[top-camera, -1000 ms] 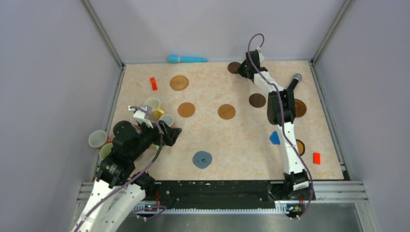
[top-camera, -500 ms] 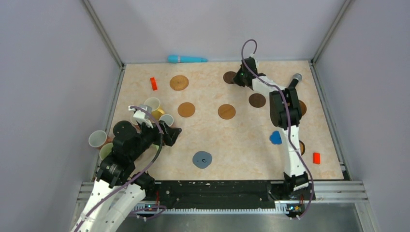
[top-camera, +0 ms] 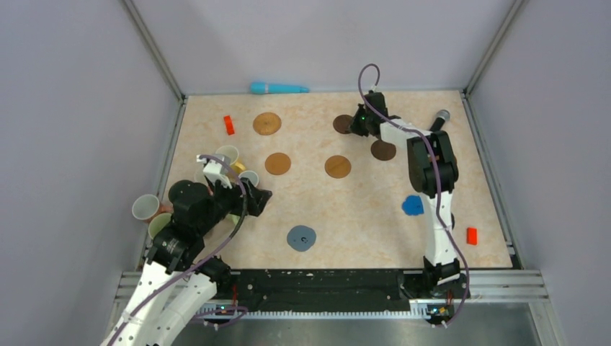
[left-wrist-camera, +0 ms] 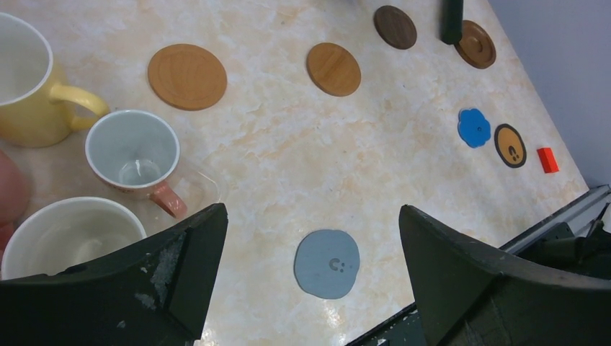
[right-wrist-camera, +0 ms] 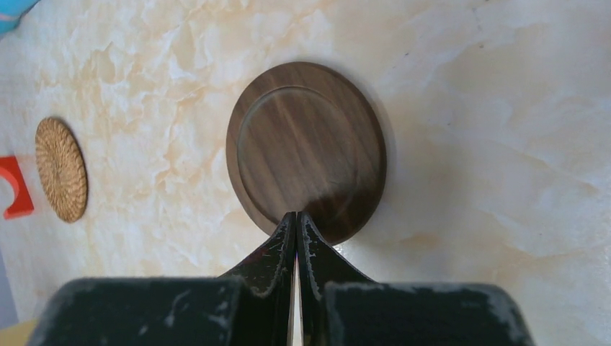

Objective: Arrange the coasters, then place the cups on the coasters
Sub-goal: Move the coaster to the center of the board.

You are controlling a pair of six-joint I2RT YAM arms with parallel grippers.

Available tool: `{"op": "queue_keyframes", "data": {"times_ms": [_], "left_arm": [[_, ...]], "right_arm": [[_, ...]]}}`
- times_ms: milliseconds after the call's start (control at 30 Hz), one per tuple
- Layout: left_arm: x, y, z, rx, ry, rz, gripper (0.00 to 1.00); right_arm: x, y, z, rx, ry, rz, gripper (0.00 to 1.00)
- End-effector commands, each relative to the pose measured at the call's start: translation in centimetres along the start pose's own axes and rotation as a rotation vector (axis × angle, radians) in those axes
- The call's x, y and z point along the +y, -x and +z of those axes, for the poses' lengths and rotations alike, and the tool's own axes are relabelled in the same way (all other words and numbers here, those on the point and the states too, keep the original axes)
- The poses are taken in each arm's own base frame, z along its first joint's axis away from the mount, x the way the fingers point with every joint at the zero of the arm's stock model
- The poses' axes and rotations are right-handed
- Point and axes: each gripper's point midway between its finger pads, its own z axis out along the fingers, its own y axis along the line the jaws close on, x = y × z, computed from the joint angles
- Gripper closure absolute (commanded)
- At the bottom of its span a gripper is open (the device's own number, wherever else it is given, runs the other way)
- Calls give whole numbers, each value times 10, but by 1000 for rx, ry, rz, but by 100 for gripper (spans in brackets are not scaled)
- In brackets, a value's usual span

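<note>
A dark brown coaster [right-wrist-camera: 306, 158] lies flat on the far table, and my right gripper [right-wrist-camera: 296, 215] is shut with its tips pressed on the coaster's near rim [top-camera: 342, 124]. It grips nothing. My left gripper [left-wrist-camera: 310, 209] hangs open to the left of a grey-blue coaster [left-wrist-camera: 328, 263] with nothing between its fingers. Cups cluster at the left: a yellow one [left-wrist-camera: 25, 79], a pink-handled one [left-wrist-camera: 133, 151] and a cream one [left-wrist-camera: 68, 234]. Other coasters are spread out: woven tan [top-camera: 266, 123], two brown [top-camera: 277, 163] [top-camera: 337, 166], dark brown [top-camera: 382, 150] and blue scalloped [top-camera: 413, 205].
Two red blocks [top-camera: 228, 125] [top-camera: 472, 235] lie on the table. A teal object [top-camera: 279, 89] rests by the back wall, and a black microphone [top-camera: 438, 119] lies at the far right. A black-rimmed coaster [left-wrist-camera: 510, 145] sits near the right red block. Metal rails edge the table.
My right gripper moved nearer, and the dark brown coaster under its tips slid from the back edge toward the table's middle. The left arm shifted only slightly.
</note>
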Motion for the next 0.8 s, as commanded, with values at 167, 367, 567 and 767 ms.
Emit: {"op": "queue_keyframes", "data": {"times_ms": [167,367,567,767], "left_arm": [[19,12,12,10,119,29,1],[35,43,33,-39,239,32,5],[49,77,86,-34,336,87,21],[74,100,159,18,446,18,97]], "right_arm": [[74,50,-69,-43,226,-121,100],[102,30,-154,-117,409,-125,97],[93,-29,-231,-152,524,-230,74],[70,-79,-277,-125,563,-318,53]]}}
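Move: The dark coaster my right fingertips have been working on has its middle about 3 cm ahead, 3 cm left and 2 cm below. At that level, the second dark coaster is 7 cm back and 10 right, the light coaster 14 back and 6 left. My left hand is high: the tan coaster lies about 24 cm ahead, 1 right, 21 below; the pink cup 15 ahead, 7 left, 18 below; the yellow mug 23 ahead, 13 left, 18 below. My shut right fingertips come free of the dark coaster's near edge, and I draw that hand back about 22 cm while lifting it some 16, turning it counter-clockwise and tipping the fingers up, opening partway late on. My left hand dips slightly, then speeds about 15 cm forward towards the tan coaster, still high, closing from wide to nearly shut and turning some 15 degrees counter-clockwise. ##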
